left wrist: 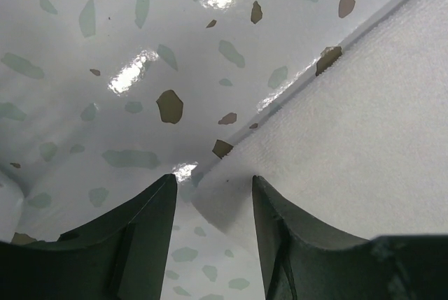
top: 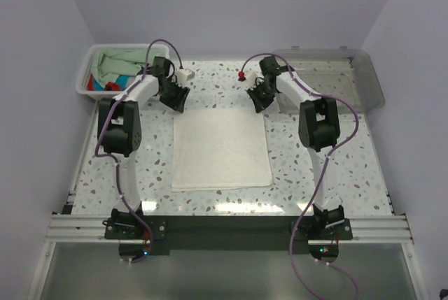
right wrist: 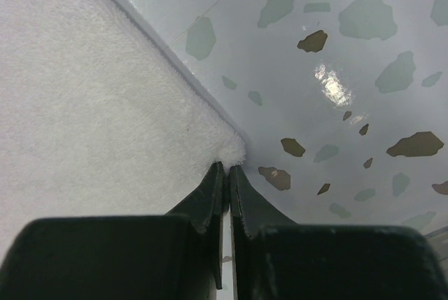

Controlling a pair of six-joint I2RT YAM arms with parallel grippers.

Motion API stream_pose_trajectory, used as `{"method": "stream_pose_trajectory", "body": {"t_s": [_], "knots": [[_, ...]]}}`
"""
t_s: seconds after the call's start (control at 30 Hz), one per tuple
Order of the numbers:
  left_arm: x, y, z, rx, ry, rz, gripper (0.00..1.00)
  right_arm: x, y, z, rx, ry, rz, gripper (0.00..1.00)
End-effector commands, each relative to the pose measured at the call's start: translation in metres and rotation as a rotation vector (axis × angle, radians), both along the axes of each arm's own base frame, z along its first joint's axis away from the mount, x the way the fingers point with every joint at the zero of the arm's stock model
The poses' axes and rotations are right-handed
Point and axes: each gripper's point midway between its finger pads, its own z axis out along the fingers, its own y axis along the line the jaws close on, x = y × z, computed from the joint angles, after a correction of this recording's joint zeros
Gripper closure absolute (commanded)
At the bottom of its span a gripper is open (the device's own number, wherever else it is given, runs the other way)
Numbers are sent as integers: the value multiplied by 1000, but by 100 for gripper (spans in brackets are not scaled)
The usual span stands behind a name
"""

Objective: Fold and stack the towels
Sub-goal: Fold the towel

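A white towel (top: 220, 150) lies spread flat in the middle of the speckled table (top: 329, 167). My left gripper (top: 173, 101) is down at its far left corner. In the left wrist view the left gripper (left wrist: 213, 177) is open, its jaws either side of the corner of the white towel (left wrist: 364, 118). My right gripper (top: 257, 102) is at the far right corner. The right wrist view shows the right gripper (right wrist: 229, 166) shut on the fluffy corner tip of the white towel (right wrist: 91, 90). A pale mint green towel (top: 122, 62) and a turquoise-and-red towel (top: 115, 84) lie in the basket.
A white slatted basket (top: 85, 76) stands at the far left corner of the table. A clear grey plastic tray (top: 367, 80) stands at the far right. Purple cables loop over both arms.
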Motion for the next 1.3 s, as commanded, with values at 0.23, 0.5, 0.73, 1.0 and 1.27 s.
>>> {"method": "stream_pose_trajectory", "body": {"t_s": [0.23,0.5,0.73,1.0,1.27], "knots": [[-7,6,-31,4,76,19,54,-3,-7,-6,-17,5,-7,100],[-25,15,-53,50,141,49,72,6,-7,1,-11,-30,-28,100],[-8,24,-35,69,49,26,100,38,-5,43,0,-187,-64,100],[36,6,25,-21,-166,-51,100,78,-8,108,27,-414,-112,100],[26,0,69,-77,-259,-47,100,67,-8,157,82,-513,-121,100]]}}
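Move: Just below the open left fingers, some 2 cm down and 1 cm to their left, lies the towel's far left corner; the white bin's middle is about 13 cm ahead of that hand and 17 cm to its left. The right fingers already pinch the towel's far right corner, with the left corner about 24 cm to their left. The grey tray's middle stands roughly 12 cm ahead and 21 cm right of the right hand. Sinking about 2 cm, the left hand shuts its fingers on the towel's far left corner, while the right hand waits with its pinch kept. Then both lift: the right rises some 9 cm and goes 6 cm forward, fingertips tipping forward and up about 20 degrees; the left rises about 3 cm and edges forward. ##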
